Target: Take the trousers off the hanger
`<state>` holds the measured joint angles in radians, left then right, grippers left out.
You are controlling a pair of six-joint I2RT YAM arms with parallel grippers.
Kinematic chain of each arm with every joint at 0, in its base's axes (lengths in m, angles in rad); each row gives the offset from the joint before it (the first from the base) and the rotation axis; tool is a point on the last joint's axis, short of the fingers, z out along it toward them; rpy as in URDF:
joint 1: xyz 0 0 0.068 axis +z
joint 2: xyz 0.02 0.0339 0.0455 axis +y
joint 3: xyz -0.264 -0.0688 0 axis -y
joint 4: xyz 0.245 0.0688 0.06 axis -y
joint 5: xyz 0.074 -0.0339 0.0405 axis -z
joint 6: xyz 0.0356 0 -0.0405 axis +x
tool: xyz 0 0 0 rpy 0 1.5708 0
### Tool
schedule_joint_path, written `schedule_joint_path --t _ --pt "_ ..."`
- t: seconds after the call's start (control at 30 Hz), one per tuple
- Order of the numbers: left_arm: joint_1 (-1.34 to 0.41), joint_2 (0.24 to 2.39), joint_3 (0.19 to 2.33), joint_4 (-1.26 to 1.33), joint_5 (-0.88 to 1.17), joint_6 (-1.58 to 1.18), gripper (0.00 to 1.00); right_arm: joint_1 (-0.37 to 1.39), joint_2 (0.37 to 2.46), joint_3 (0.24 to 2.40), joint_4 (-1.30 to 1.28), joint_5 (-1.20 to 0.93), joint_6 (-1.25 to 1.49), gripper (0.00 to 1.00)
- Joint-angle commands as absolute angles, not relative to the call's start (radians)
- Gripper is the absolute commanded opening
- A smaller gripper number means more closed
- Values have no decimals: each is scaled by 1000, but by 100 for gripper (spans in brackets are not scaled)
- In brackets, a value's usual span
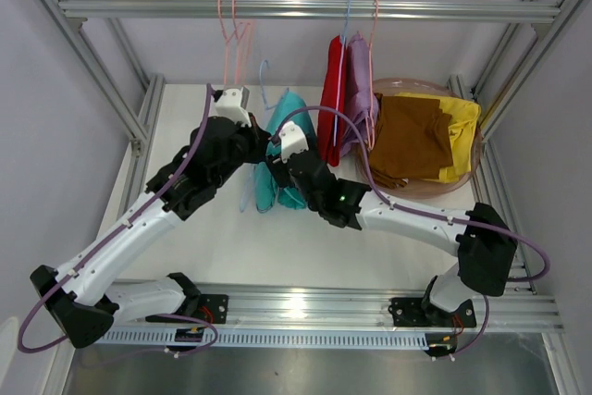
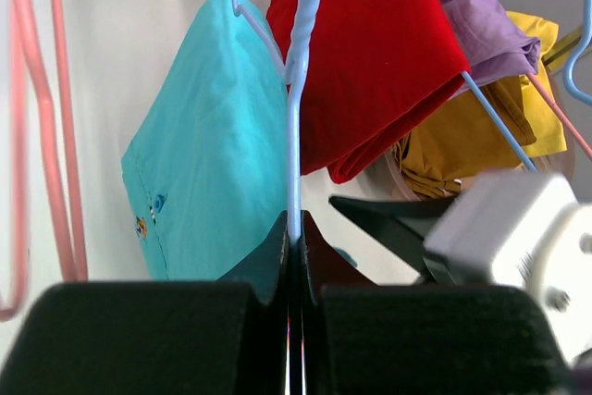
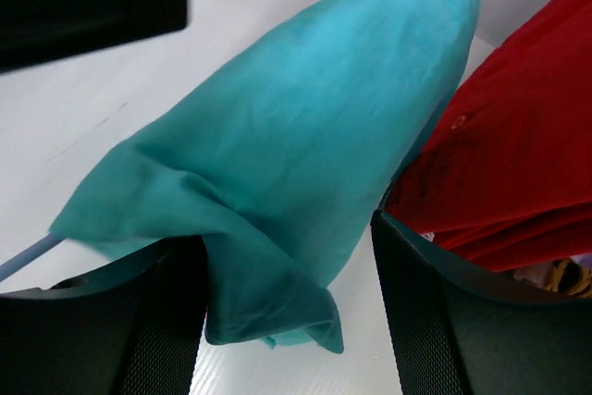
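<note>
The teal trousers (image 1: 285,150) hang draped on a light blue wire hanger (image 2: 294,127) over the table's middle. My left gripper (image 2: 294,228) is shut on that hanger's wire, just left of the cloth (image 1: 257,141). My right gripper (image 3: 287,312) is open, its fingers (image 3: 444,312) on either side of the teal trousers' (image 3: 305,127) lower folded end. The red trousers (image 1: 334,108) and the lavender trousers (image 1: 360,104) hang on hangers from the rail. The brown trousers (image 1: 410,136) and the yellow trousers (image 1: 460,131) lie in the tub.
A pinkish translucent round tub (image 1: 421,190) stands at the back right. Empty pink hangers (image 1: 236,39) hang from the metal rail (image 1: 139,8) at the left. Frame posts stand at both sides of the white table (image 1: 231,238).
</note>
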<state>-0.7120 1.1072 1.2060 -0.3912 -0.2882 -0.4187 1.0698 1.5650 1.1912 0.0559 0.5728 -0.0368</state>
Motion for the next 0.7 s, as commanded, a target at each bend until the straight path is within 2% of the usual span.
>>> schedule_joint_path --t 0.0,0.13,0.23,0.33,0.37,0.4,0.67 --pt "-710 1095 1232 -367 -255 -433 0 1040 1595 1187 150 600 -77 69" --pt "-704 1098 1232 -365 -242 -434 0 1026 1632 1186 193 586 -90 63" --pt "-692 1101 1235 -368 -229 -442 0 1025 1651 1193 213 552 -94 50" --pt "-681 1100 1233 -367 -222 -445 0 1023 1634 1187 216 486 -77 24" --pt "-678 1101 1230 -367 -218 -445 1 1022 1626 1187 215 465 -66 7" --pt "-675 1103 1235 -368 -216 -446 0 1022 1612 1187 210 454 -63 0" --pt "-644 1118 1232 -371 -216 -456 1 1083 1454 1296 46 555 -92 0"
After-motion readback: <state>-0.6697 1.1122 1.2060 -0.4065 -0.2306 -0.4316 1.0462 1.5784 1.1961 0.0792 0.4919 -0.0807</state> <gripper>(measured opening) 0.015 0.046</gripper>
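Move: The near fold of the turquoise trousers hangs between my open right fingers, its middle roughly 2 cm ahead, 1 cm left and 2 cm below. The blue hanger in my left hand is about 3 cm left and level fore and aft, some 5 cm up; the red trousers are about 12 cm ahead and 12 cm right. From my left hand the turquoise fold lies about 2 cm ahead, 4 cm right and 9 cm below. I ease my open right hand about 2 cm forward and down around the near fold of the turquoise trousers, drifting left as I shut the fingers almost fully and pinch the cloth. Then I lift it nearly 2 cm, drawing back and slightly right with the fold gripped. My left hand keeps the blue hanger pinched, almost still. ##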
